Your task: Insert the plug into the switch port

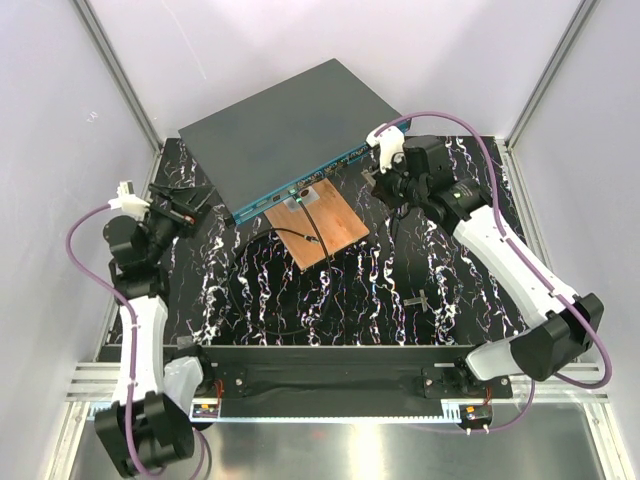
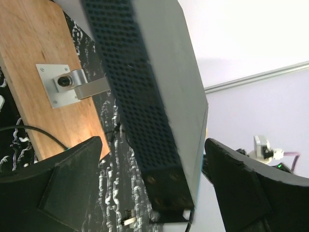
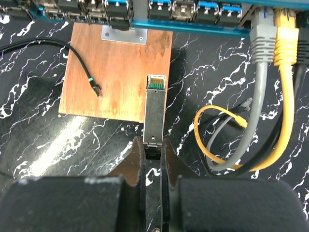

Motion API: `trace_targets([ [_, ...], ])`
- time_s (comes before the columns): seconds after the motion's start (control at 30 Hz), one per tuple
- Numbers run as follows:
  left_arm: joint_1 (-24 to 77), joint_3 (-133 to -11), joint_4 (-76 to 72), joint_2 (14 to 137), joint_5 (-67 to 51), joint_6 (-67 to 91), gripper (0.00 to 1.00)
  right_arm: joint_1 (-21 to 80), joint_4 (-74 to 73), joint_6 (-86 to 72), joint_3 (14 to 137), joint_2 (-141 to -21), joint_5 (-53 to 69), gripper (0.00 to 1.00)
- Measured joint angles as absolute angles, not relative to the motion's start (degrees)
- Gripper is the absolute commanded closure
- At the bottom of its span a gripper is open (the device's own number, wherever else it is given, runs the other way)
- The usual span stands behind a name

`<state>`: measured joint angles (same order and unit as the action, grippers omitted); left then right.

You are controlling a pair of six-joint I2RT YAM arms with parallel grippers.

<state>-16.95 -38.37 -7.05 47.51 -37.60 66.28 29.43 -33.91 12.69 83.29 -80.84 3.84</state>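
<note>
The switch (image 1: 290,125) is a flat dark grey box lying at an angle at the back, its teal front face (image 3: 193,25) with a row of ports facing my right arm. The plug (image 3: 155,113), a slim metal module, points at that face, a short gap from the ports. My right gripper (image 3: 154,147) is shut on its rear end. My left gripper (image 2: 153,142) stands open at the switch's left corner (image 2: 169,183), one finger (image 2: 63,193) on each side, with gaps showing. In the top view the left gripper (image 1: 190,205) sits beside that corner.
A copper-brown board (image 1: 322,228) with a metal bracket (image 2: 72,84) lies just in front of the switch, a thin black cable (image 3: 53,43) ending on it. Grey (image 3: 263,43) and yellow (image 3: 286,43) cables sit plugged in at the right, looping onto the black marbled mat (image 1: 400,290).
</note>
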Motion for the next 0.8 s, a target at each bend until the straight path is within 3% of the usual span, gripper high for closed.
trace_targets([
  [0.27,-16.9,-33.1,-25.8,54.6,-39.1,75.7,0.14,29.4,-32.2,12.6,84.3,-82.8,3.5,1.00],
  [0.63,-13.9,-32.5,-41.6,63.8,-39.2,83.5,0.30,29.4,-31.1,11.5,85.1,-84.4,2.2,1.00],
  [0.8,-11.1,-32.8,-46.3,67.8,-39.8,85.6,0.43,29.4,-31.1,11.5,85.2,-84.4,2.0,1.00],
])
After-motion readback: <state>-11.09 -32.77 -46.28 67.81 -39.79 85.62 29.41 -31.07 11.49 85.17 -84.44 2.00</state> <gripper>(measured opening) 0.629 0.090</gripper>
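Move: The right hand already holds the plug, its free end leading; the switch ports in line with it are about 7 cm ahead, 4 cm left and 4 cm below. The grey cable plug is some 9 cm ahead, 1 cm right and 4 cm below, while the wooden board lies 1 cm ahead, 9 cm left and about 18 cm down. From the open left hand, the switch's left end is about 4 cm ahead and 3 cm right, roughly level; those ports are some 10 cm ahead, 29 cm right and 5 cm below. The right hand keeps its pinch on the plug and eases about 2 cm forward and slightly left towards the row of ports, hardly turning, then holds still with the plug's end short of the switch face. Meanwhile the left hand reaches about 5 cm forward and then also to the right, towards the switch's left end, rolling some 15 degrees with its left side dropping while its wide-open fingers partly close around the side panel's line; whether they touch it can't be seen. ##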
